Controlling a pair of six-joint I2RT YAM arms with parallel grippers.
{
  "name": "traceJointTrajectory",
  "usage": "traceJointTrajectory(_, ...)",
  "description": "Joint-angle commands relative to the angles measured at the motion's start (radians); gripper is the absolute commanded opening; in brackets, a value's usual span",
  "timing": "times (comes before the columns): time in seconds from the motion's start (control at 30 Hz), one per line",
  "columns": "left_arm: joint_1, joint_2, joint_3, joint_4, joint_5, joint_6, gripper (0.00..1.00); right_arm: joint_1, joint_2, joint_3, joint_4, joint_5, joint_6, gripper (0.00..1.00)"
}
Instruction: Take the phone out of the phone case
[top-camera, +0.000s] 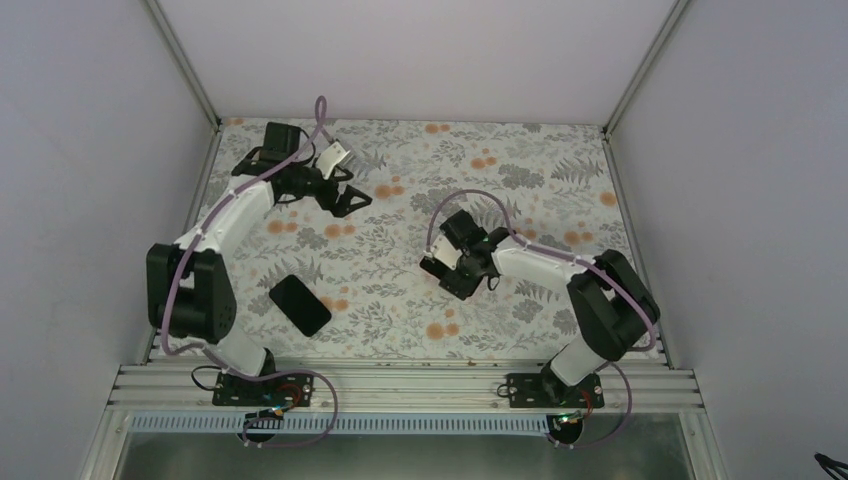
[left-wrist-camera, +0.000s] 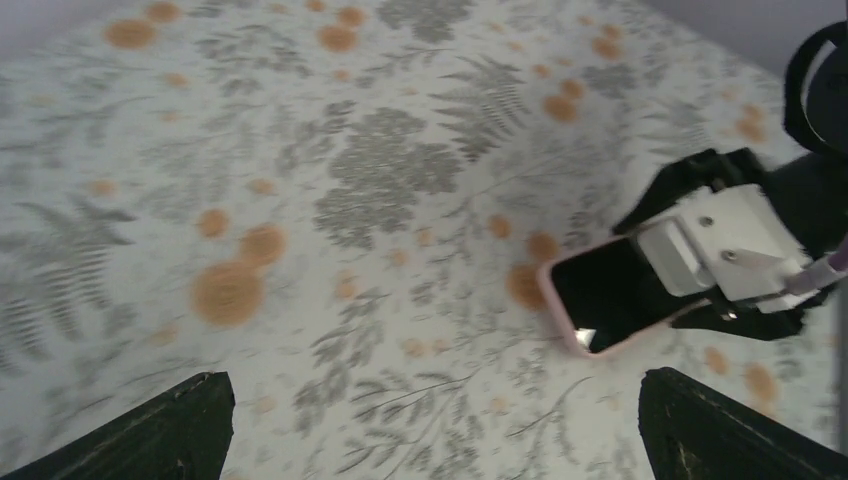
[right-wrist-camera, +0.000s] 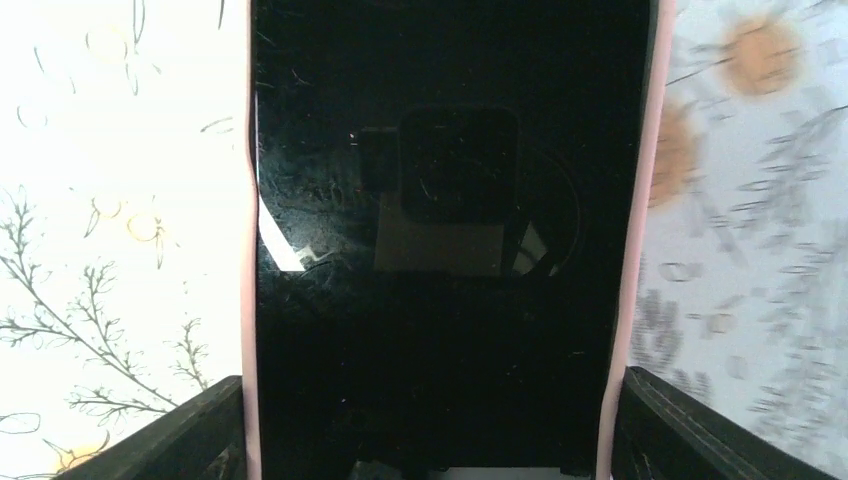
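Note:
A black-screened phone (right-wrist-camera: 440, 250) sits in a pink case (right-wrist-camera: 640, 200). My right gripper (right-wrist-camera: 425, 440) is shut on the case's two long edges, one finger (right-wrist-camera: 190, 435) on each side. In the top view the right gripper (top-camera: 447, 270) covers the phone at the table's middle. The left wrist view shows the phone (left-wrist-camera: 610, 295) with its pink case rim (left-wrist-camera: 556, 300) sticking out from the right gripper, low over the table. My left gripper (left-wrist-camera: 435, 385) is open and empty, a little left of centre in the top view (top-camera: 350, 200), well apart from the phone.
A flat black rectangular slab (top-camera: 300, 305) lies on the floral tablecloth (top-camera: 400, 290) near the left arm's base. Grey walls close the table on the left, back and right. A metal rail (top-camera: 400, 385) runs along the near edge.

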Motion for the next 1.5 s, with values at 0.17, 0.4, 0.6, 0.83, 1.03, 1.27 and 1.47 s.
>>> traceJointTrajectory(0.17, -0.008, 0.268, 0.215, -0.353, 0.407, 0.120, 1.00, 0.007, -0.102, 0.127, 0.106, 0.098, -0.019, 0.83)
traceJointTrajectory(0.4, -0.019, 0.429, 0.332, -0.408, 0.490, 0.069, 1.00, 0.028, -0.040, 0.226, 0.149, 0.121, -0.025, 0.83)
traceJointTrajectory(0.6, -0.036, 0.509, 0.396, -0.364, 0.488, -0.046, 1.00, 0.053, 0.003, 0.316, 0.149, 0.122, -0.040, 0.83)
traceJointTrajectory(0.83, -0.053, 0.526, 0.429, -0.309, 0.475, -0.144, 1.00, 0.080, 0.017, 0.365, 0.165, 0.126, -0.041, 0.83)
traceJointTrajectory(1.03, -0.071, 0.566, 0.464, -0.378, 0.505, -0.110, 0.76, 0.090, 0.026, 0.366, 0.208, 0.164, -0.051, 0.83)
traceJointTrajectory(1.27, -0.086, 0.609, 0.529, -0.534, 0.530, 0.016, 0.65, 0.093, 0.031, 0.373, 0.233, 0.199, -0.063, 0.84)
traceJointTrajectory(1.47, -0.098, 0.635, 0.554, -0.596, 0.549, 0.069, 0.63, 0.094, 0.032, 0.387, 0.231, 0.192, -0.070, 0.84)
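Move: The cased phone, already pinched across its width by the right hand, lies roughly 10 cm back, 19 cm to the right and 18 cm below the open left hand. A second black phone lies about 16 cm back, 10 cm left and 20 cm below the left hand. From the right hand, the cased phone's middle is about 2 cm ahead and 2 cm left at the same height; the left gripper waits some 12 cm ahead, 21 cm left and 18 cm above. Keeping its grip on the case's long edges, the right hand lifts the phone about 13 cm while carrying it forward and left to the left gripper, tipping it up some 30 degrees. The left hand goes right and down to meet it, turning its fingers to point right and slightly back, then partly closes them astride the phone's free end, not down to its thickness. ##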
